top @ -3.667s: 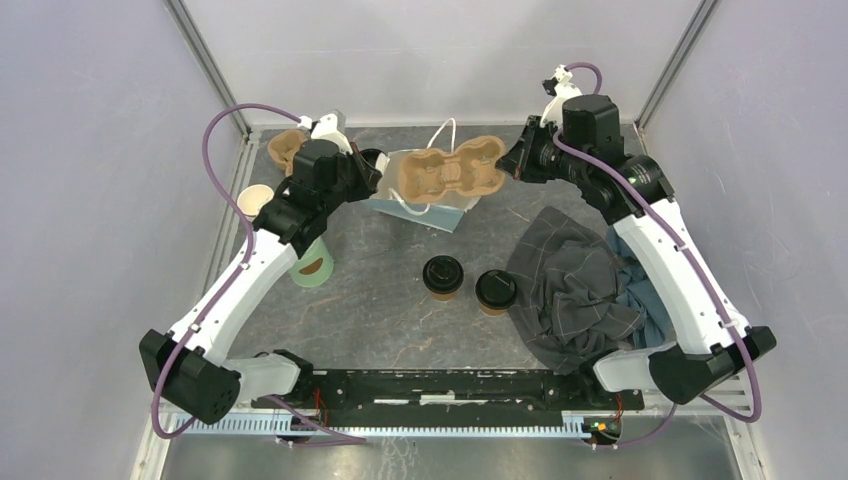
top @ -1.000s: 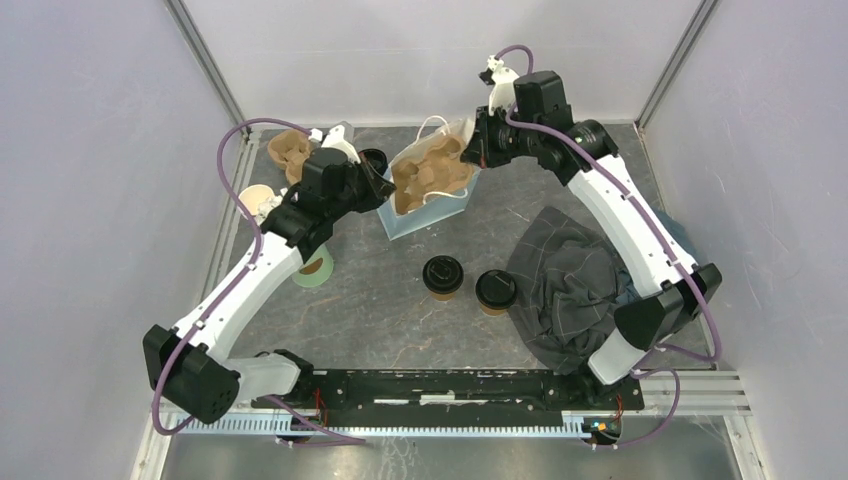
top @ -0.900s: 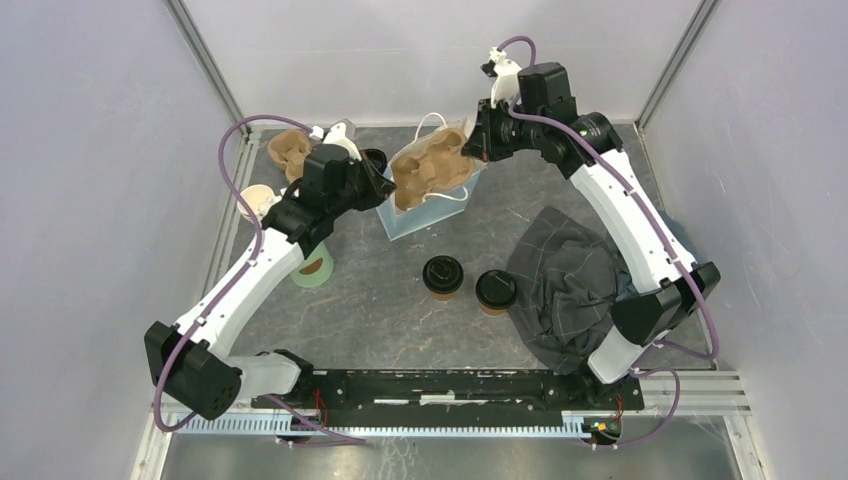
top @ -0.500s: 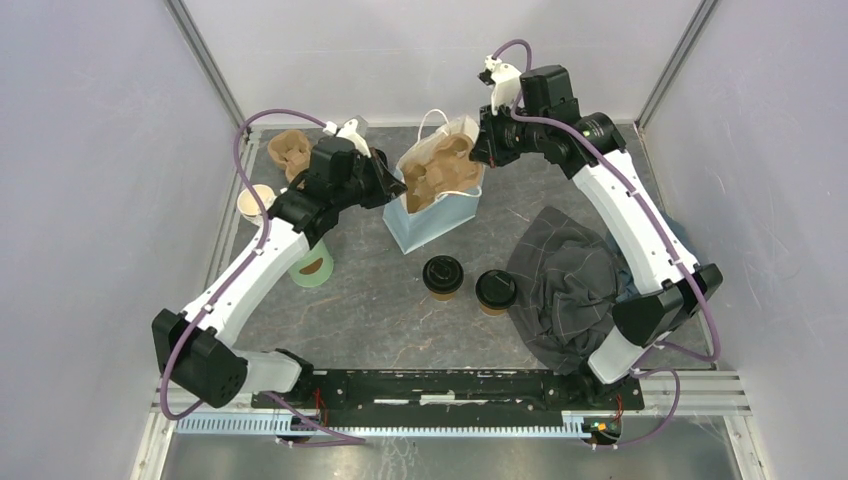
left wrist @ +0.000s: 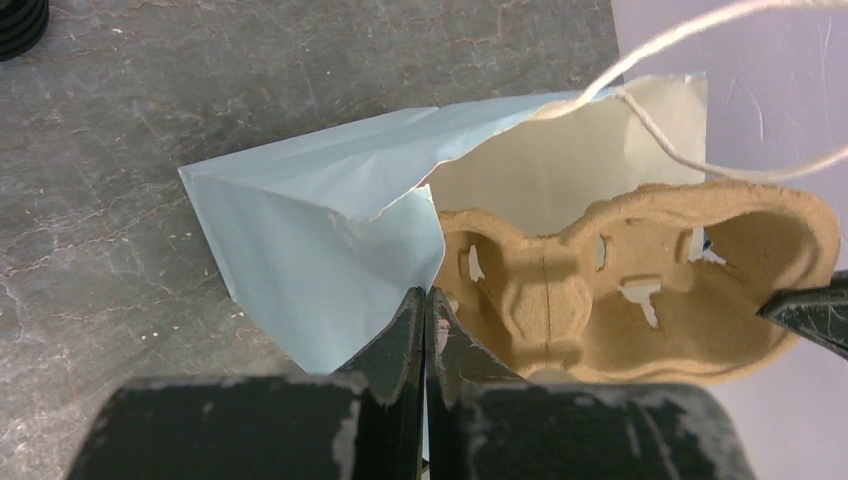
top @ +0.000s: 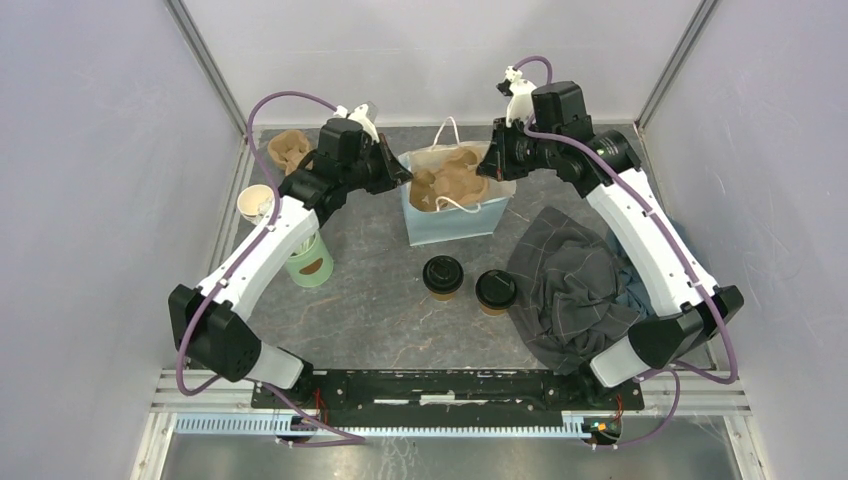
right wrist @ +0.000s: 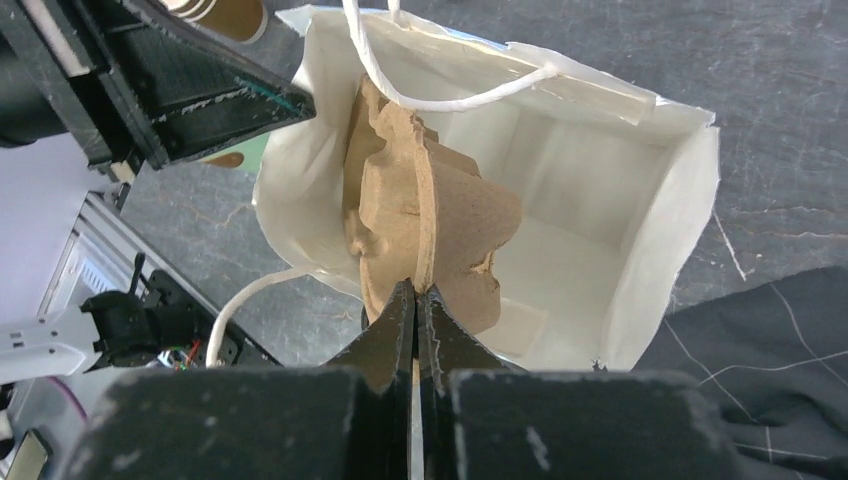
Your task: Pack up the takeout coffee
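Note:
The takeout coffee, two brown paper cups with black lids (top: 442, 276) (top: 495, 289), stands in mid table, touched by neither gripper. Behind them a pale blue paper bag (top: 455, 215) stands upright with its mouth open. My left gripper (top: 401, 178) (left wrist: 425, 295) is shut on the bag's left rim (left wrist: 400, 215). A brown pulp cup carrier (top: 455, 180) (left wrist: 620, 295) (right wrist: 420, 215) sits tilted in the bag's mouth, partly inside. My right gripper (top: 493, 165) (right wrist: 415, 290) is shut on the carrier's right edge.
A crumpled grey cloth (top: 575, 285) lies right of the cups. A green cup (top: 308, 262) and a beige cup (top: 255, 203) stand at the left, a second pulp carrier (top: 288, 150) at the back left. Black lids (left wrist: 20, 18) are stacked near the bag.
Both arms have turned the standing bag from askew to nearly square and shifted it right. The carrier has turned with it and sits lower in the bag's mouth. The cups have not moved.

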### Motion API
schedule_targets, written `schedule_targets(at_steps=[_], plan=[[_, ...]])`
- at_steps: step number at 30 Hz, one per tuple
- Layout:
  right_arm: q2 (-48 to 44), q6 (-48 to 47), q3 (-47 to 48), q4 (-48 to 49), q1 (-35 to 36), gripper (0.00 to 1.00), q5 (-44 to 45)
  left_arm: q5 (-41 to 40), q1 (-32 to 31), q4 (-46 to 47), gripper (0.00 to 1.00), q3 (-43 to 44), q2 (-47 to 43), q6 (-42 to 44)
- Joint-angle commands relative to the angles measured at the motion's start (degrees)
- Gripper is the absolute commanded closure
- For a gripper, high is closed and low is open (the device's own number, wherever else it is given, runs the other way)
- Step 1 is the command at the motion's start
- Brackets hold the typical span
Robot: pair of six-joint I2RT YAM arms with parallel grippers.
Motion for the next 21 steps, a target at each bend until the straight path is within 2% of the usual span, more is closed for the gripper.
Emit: schedule_targets(at_steps=[1, 3, 5, 8, 10, 14, 17, 21], plan=[[1.9, 1.3, 2.0, 4.6, -1.0, 1.0, 2.1, 0.8, 0.4, -2.7, 0.98, 3.7, 1.5, 3.4], [3.6, 0.6, 3.4, 6.1, -1.4, 1.0, 2.0, 1.0, 0.4, -3.1, 0.97, 4.0, 1.9, 3.4], [4.5, -0.1, 3.3, 6.7, -2.0, 1.0, 2.2, 1.1, 0.5, -3.2, 0.92, 4.4, 2.4, 3.1], [4.5, 0.1, 1.4, 7.8, -3.0, 1.0, 1.7, 0.7, 0.4, -6.1, 0.74, 6.7, 3.7, 3.7], [3.6, 0.8, -1.0, 9.1, -3.7, 1.0, 1.5, -1.0, 0.4, -9.4, 0.58, 10.2, 4.2, 4.9], [2.9, 2.0, -3.8, 10.8, -4.9, 1.0, 0.0, -3.6, 0.4, -14.7, 0.37, 16.3, 3.5, 7.9], [3.5, 2.2, -3.7, 11.4, -5.5, 1.0, -2.2, -3.1, 0.3, -15.4, 0.29, 17.4, 2.5, 8.9], [4.9, 0.6, -2.9, 10.6, -5.6, 1.0, -3.1, -6.1, 0.3, -17.4, 0.3, 16.1, 4.0, 5.1]])
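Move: The open bag mouth is centred some 3 cm ahead, 5 cm left and 6 cm below the right hand, which already pinches the cardboard carrier; the carrier's middle is about 2 cm ahead, 5 cm left and 6 cm down. Of the lidded coffees, 28 cm below this hand, the left cup is 12 cm back and 9 left, the right cup 15 back and 2 right. From the left hand, shut on the bag's left rim, the mouth's middle is level and 10 cm right. The right hand keeps its shut grip on the carrier's edge and carries it forward about 5 cm, going over into a sink of some 4 cm, down into the bag, with a slight clockwise turn. Meanwhile the left hand lets go of the bag's left rim, spreading its fingers from shut to roughly three-quarters open while nearly in place, then lifts about 4 cm and drifts a centimetre left. ##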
